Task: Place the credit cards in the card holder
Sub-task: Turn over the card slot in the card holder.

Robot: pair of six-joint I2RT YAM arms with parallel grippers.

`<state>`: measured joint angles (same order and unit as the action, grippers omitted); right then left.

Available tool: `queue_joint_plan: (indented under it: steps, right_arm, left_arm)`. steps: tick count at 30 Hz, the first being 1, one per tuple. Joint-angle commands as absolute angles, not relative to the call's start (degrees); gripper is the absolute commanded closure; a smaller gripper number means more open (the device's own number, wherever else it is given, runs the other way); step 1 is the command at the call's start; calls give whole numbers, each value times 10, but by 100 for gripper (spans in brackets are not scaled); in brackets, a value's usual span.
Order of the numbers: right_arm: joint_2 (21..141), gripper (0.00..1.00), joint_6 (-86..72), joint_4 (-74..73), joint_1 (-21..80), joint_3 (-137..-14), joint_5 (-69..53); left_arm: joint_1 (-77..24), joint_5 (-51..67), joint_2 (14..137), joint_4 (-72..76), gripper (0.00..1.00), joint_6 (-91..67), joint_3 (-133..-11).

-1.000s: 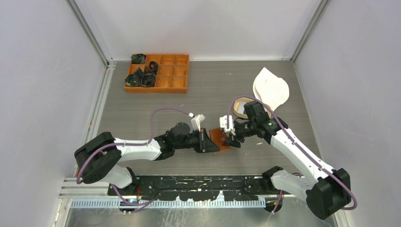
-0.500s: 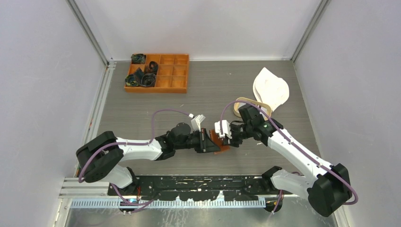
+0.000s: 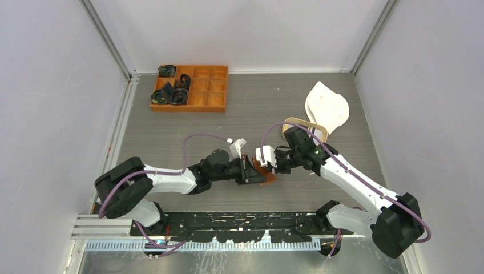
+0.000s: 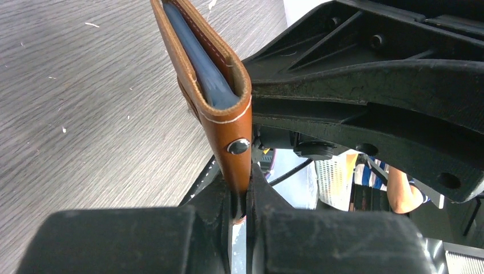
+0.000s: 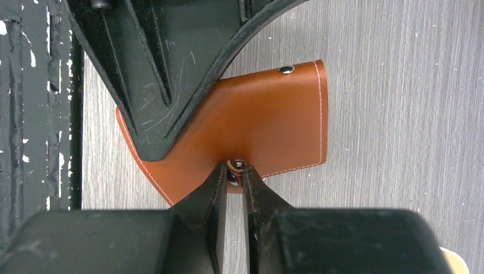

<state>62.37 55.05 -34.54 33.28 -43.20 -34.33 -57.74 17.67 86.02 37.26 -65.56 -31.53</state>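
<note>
The brown leather card holder (image 3: pixel 266 173) is held off the table between both arms at the centre. My left gripper (image 4: pixel 240 201) is shut on its lower edge, just below a small metal stud (image 4: pixel 238 146). A grey-blue credit card (image 4: pixel 204 73) shows edge-on inside the folded leather. My right gripper (image 5: pixel 234 171) has its jaws pinched narrow on the holder's (image 5: pixel 268 123) near edge, at a snap stud. The left gripper's black finger (image 5: pixel 154 74) covers the holder's upper left part in the right wrist view. No other credit cards are in view.
An orange compartment box (image 3: pixel 191 87) with dark items sits at the back left. An oval wooden-rimmed tray (image 3: pixel 287 124) lies just behind the right arm, partly under it. A white cloth-like object (image 3: pixel 327 107) lies at the back right.
My right gripper has moved down a little at the card holder and its jaws have narrowed onto the holder's edge. The left gripper has kept its hold, nearly still.
</note>
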Motion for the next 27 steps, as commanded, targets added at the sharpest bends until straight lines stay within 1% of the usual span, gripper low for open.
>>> queue_joint_plan:
  steps: [1,5,8,9,10,12,13,14,17,20,25,26,27]
  right_arm:
    - [622,98,523,-325,338,-445,-350]
    - [612,99,496,-336,316,-465,-368]
    - [598,99,473,-347,278,-474,-419]
    - [595,99,468,-353,267,-475,-441]
    - [595,99,464,-357,259,-476,-460]
    - [602,99,459,-356,253,-471,-480]
    - [610,99,457,-349,253,-466,-481]
    - [620,99,450,-337,253,-460,-477]
    - [670,99,412,-297,253,-451,-453]
    - [715,99,353,-251,253,-451,-427]
    - [739,99,315,-233,248,-457,-416]
    - [737,99,315,-233,246,-456,-419]
    - [735,99,315,-232,244,-455,-422]
  left_arm:
    - [-579,195,849,497,100,-657,-323]
    - [-560,196,843,486,100,-648,-290]
    - [-541,196,839,479,100,-624,-260]
    - [-535,196,842,475,97,-620,-253]
    - [-531,196,847,473,91,-616,-249]
    - [-527,191,865,456,74,-611,-250]
    - [-526,187,874,451,67,-607,-251]
    - [-526,180,885,447,63,-604,-254]
    - [-523,149,907,441,56,-597,-252]
    - [-523,110,898,409,53,-578,-237]
    - [-525,75,808,338,51,-511,-210]
    - [-530,70,789,335,48,-493,-207]
    - [-540,59,770,332,43,-473,-206]
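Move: The card holder is already pinched between both hands: its middle lies about 2 cm ahead of the left hand and 2 cm to its right at roughly the same height, and about 2 cm to the left of the right hand, level with it fore and aft and 1 cm lower. From the right hand, the card box stands some 15 cm ahead, 17 cm to the right and 10 cm below; the white cloth is about 24 cm ahead, 25 cm right and 11 cm below. Down and to its own left, with a little forward, the left hand opens to about half, lets go of the card holder and backs off, sinking some 8 cm as its fingers tip further down. The right hand keeps its pinch, lifts about 2.5 cm, then carries the holder forward and down to end slightly lower than it began, tilting and turning clockwise. ##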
